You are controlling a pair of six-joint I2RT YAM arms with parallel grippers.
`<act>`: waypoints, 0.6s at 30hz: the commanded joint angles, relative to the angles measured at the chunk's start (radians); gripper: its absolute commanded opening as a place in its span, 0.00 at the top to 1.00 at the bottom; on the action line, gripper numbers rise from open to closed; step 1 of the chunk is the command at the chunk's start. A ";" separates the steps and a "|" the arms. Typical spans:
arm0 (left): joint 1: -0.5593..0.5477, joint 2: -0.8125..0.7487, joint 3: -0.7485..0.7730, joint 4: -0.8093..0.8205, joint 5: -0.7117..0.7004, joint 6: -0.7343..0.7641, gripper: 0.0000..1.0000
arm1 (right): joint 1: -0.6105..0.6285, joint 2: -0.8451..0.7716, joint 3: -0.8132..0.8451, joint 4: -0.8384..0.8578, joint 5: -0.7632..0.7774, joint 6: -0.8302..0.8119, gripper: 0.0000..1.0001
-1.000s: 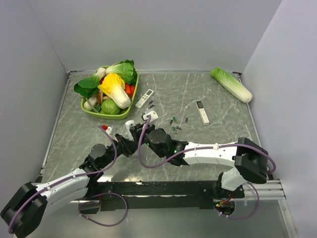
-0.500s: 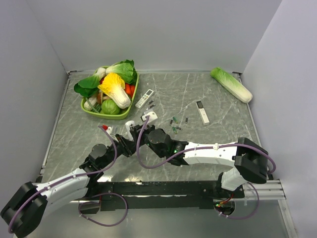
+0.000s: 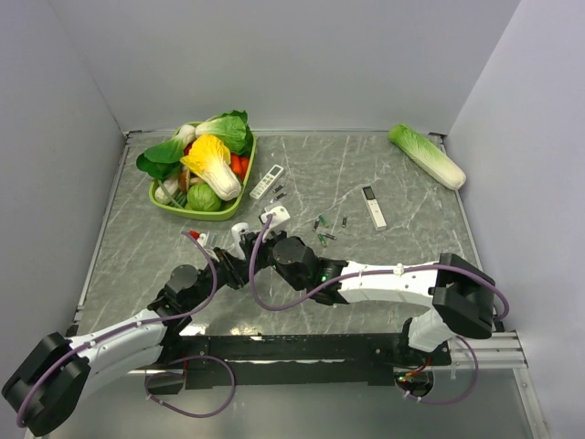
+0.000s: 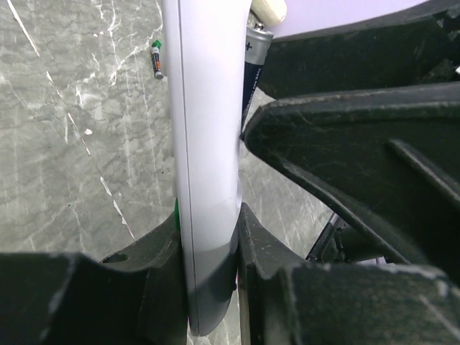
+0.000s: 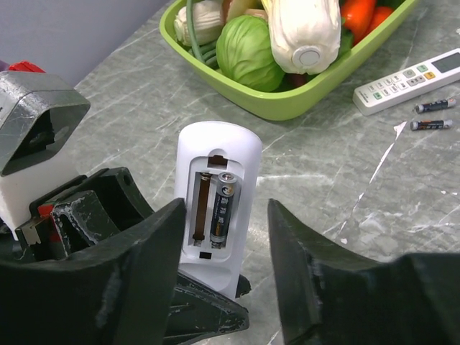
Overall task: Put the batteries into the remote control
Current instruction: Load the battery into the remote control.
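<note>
The white remote control [image 5: 215, 162] stands tilted up with its back toward the right wrist camera and its battery bay uncovered. One battery [image 5: 221, 208] sits in the bay's right slot; the left slot is bare. My left gripper [image 4: 208, 230] is shut on the remote control's [image 4: 205, 144] lower end, and the seated battery [image 4: 251, 72] shows at its edge. My right gripper [image 5: 225, 233] is open, a finger on either side of the bay, touching nothing. In the top view the remote control [image 3: 239, 230] rises between both grippers. Loose batteries [image 3: 323, 230] lie just right of them.
A green tray [image 3: 163, 203] of vegetables stands at the back left, with a grey-buttoned remote [image 3: 267, 181] and two batteries [image 5: 431, 115] beside it. A slim remote [image 3: 374, 207] lies to the right and a cabbage [image 3: 426, 155] at the back right. Several batteries lie near the held remote.
The right wrist has shifted very slightly near the remote control. The left arm and the remote control have stayed put.
</note>
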 commanded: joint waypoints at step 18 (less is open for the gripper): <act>-0.002 0.040 0.045 0.081 0.075 -0.002 0.99 | -0.151 -0.318 0.020 -0.173 -0.580 -0.324 0.20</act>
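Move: The white remote, held upright in the left gripper with one dark battery in its open compartment, has its middle right at the right fingertips, roughly 2 cm ahead, 2 cm left and 1 cm below. From the right hand, the two loose dark batteries lie about 23 cm ahead, 5 cm right and 18 cm down. The second remote is some 26 cm ahead and 1 cm left, the green batteries 12 cm ahead and 18 cm right, both equally low. For the left hand, the held remote's middle is about 5 cm above and 2 cm ahead, neither left nor right. Spread the right fingers wider first, so they come free of the battery and the remote's edge. Then draw the right hand up and away from the remote, speeding up: about 6 cm up, with some 2 cm back and 2 cm to the right, turning the wrist about 15 degrees counter-clockwise and tipping the fingers slightly up. Keep the left gripper's hold on the remote, nearly still. ##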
